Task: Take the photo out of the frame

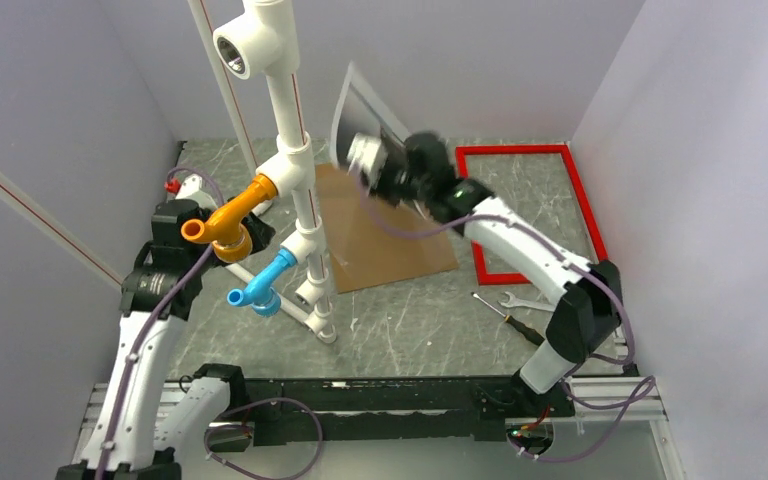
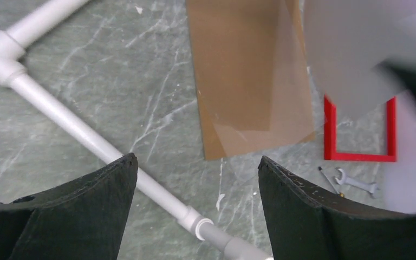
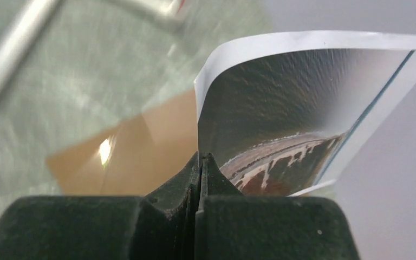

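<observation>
The photo is up in the air above the table's middle, curling, with its dark landscape side facing the right wrist camera. My right gripper is shut on its lower edge. The red frame lies flat and open on the table at the back right, apart from the photo; two corners show in the left wrist view. My left gripper hangs open over the table at the left, with nothing between its fingers.
A brown backing board lies flat in the middle, below the photo. A white pipe stand with orange and blue fittings rises by the left arm. A wrench and a screwdriver lie near the frame.
</observation>
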### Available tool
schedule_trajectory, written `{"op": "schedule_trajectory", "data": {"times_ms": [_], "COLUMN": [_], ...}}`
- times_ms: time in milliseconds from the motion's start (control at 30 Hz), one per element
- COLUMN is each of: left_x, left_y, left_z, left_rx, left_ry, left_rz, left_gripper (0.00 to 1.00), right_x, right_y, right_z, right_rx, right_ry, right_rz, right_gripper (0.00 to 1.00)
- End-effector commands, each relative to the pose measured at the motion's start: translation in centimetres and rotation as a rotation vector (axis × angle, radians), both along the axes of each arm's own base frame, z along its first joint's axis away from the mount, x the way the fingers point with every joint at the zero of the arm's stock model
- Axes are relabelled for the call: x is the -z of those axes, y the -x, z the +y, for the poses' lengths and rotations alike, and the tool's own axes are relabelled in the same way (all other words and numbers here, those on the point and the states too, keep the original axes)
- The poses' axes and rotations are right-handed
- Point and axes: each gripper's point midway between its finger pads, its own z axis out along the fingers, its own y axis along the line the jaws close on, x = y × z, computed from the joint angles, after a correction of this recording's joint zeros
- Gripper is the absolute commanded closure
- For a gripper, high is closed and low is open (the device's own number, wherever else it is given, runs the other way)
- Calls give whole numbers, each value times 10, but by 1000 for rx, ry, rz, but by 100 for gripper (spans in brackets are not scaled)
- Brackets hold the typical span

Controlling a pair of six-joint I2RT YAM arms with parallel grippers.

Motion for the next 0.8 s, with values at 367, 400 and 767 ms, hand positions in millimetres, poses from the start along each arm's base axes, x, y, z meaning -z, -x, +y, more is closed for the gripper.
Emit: {"op": "schedule_trajectory", "data": {"times_ms": [367,400,767], "left_x": [69,75,104], "left_y": [-24,-23,-58], "left_z": [-31,-32,-28], "left_rx": [-8,-11,-48], "left_ry": [614,638,659], "left_rz": [-40,-34,-18], "left_gripper": [17,18,19], "right_x": [239,245,263], "right_y": [80,85,91], "right_z": [-9,-7,6], "right_rx": [-97,-113,-133], "right_ry": [617,630,586], "right_rz": [-395,-383,-414], "right_gripper": [100,100,100]}}
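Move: The right hand holds the photo up in the air; the brown board it is going onto has its middle about 7 cm ahead, 6 cm to the right and 30 cm below. The red frame lies some 40 cm to the right and 8 cm ahead, the screwdriver about 29 cm right and 17 cm back. From the left hand, the board's middle is roughly 20 cm ahead, 26 cm right and 25 cm below. Still pinching the photo by the edge near one corner, the right hand sweeps it down fast, some 27 cm, and back about 10 cm to the board's near-left corner, the fingers tipping further downward. The open left hand sinks about 13 cm and edges right, rolling its left side down nearly 40 degrees, towards that same corner. ##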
